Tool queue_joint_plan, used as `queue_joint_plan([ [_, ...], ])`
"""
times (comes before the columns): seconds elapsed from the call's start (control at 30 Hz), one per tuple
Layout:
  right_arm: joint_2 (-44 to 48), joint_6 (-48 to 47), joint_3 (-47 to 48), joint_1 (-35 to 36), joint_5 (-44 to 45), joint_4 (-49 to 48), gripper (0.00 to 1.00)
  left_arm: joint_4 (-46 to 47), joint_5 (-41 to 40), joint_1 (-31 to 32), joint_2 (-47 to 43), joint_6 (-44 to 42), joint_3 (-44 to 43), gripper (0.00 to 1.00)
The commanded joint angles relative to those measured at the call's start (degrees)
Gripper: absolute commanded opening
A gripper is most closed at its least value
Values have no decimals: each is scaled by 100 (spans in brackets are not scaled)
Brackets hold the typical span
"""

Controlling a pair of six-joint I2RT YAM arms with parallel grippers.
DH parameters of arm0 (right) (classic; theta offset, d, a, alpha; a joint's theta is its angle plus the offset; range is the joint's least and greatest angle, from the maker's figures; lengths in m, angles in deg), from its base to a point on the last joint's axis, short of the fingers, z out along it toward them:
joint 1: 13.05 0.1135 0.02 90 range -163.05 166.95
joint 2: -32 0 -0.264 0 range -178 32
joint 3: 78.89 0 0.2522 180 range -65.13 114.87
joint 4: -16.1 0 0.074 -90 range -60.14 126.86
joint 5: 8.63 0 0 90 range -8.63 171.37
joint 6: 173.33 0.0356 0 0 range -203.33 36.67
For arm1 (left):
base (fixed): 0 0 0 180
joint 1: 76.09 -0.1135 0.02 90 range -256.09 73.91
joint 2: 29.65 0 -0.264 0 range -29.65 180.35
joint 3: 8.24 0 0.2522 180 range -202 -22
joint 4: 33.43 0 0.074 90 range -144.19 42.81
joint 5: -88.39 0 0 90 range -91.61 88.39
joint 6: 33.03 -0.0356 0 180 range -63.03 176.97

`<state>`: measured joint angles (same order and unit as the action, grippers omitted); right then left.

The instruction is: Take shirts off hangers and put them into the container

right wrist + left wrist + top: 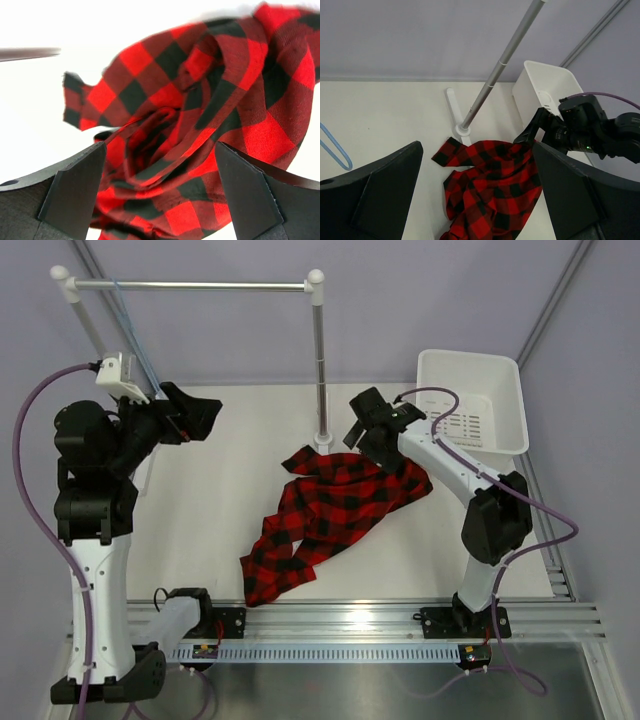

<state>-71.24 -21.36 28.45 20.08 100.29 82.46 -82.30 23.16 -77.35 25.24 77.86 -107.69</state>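
The red-and-black checked shirt (pixel 330 508) lies crumpled on the white table, off the hanger. My right gripper (pixel 358 432) hovers open just over its upper end; in the right wrist view bunched folds of the shirt (pixel 200 110) lie below and between the spread fingers (pixel 75 190), midpoint (pixel 160 192). The light-blue hanger (pixel 133 335) hangs from the rack bar at the far left; its bare loop (pixel 334 146) shows in the left wrist view. My left gripper (pixel 200 415) is raised at the left, open and empty (pixel 477 197). The white container (pixel 480 425) stands at the back right, nothing in it.
The white-and-silver clothes rack has a bar (pixel 190 285) across the back and an upright post (pixel 319 360) whose foot stands just behind the shirt. The right arm's elbow (pixel 495 520) sits in front of the container (pixel 540 87).
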Motion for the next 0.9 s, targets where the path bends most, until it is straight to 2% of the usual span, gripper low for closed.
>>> queue_joint_plan([
  [0.0,-178,649,-41,36,288,173,99,22,-96,29,-242,-137,-44,99],
  [0.13,-161,886,-409,36,384,-12,88,-101,-96,29,-339,-260,-36,99],
  [0.23,32,922,-743,62,464,-337,68,-197,-104,29,-330,-401,-9,99],
  [0.27,93,930,-771,80,568,-355,59,-189,-113,29,-339,-418,52,99],
  [0.33,129,826,-763,150,735,-373,48,-137,-78,29,-383,-427,140,99],
  [0.37,129,799,-745,168,771,-347,39,-127,-61,29,-392,-436,184,99],
  [0.4,146,755,-736,185,797,-338,15,-119,-43,29,-400,-436,271,99],
  [0.43,146,711,-710,186,798,-338,1,-127,-52,29,-435,-445,307,99],
  [0.53,207,62,-570,247,719,-548,0,-197,-52,29,-497,-515,448,99],
  [0.7,804,-1836,299,1027,1061,-665,0,-478,-26,29,-629,-665,667,98],
  [0.8,999,-2759,1773,1187,965,-252,0,-462,27,29,-848,-542,1001,99],
  [0.83,982,-2987,2848,1179,852,-146,0,-340,71,29,-910,-481,1115,99],
  [0.87,842,-3686,3485,1170,703,-101,0,-286,254,29,-962,-410,1307,98],
])
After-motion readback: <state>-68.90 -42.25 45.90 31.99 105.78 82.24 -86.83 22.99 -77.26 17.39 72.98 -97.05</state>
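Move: Just under the open right fingers, about 6 cm down, 2 cm back and 1 cm right, lie the shirt's upper folds. The rack foot stands roughly 11 cm left of the right hand and 2 cm ahead, the container some 21 cm to its right and 10 cm ahead. From the left hand, those folds are about 33 cm right, 8 cm ahead and 35 cm below. Sinking about 6 cm onto the shirt, with a slight drift back and right, the right hand shuts its fingers on the folds and pinches them. It then swings up, ever faster, by nearly 20 cm and about 9 cm left, turning some 30 degrees counter-clockwise as the fingertips tilt upward. The empty, open left hand backs off a little and sinks 6 cm. ##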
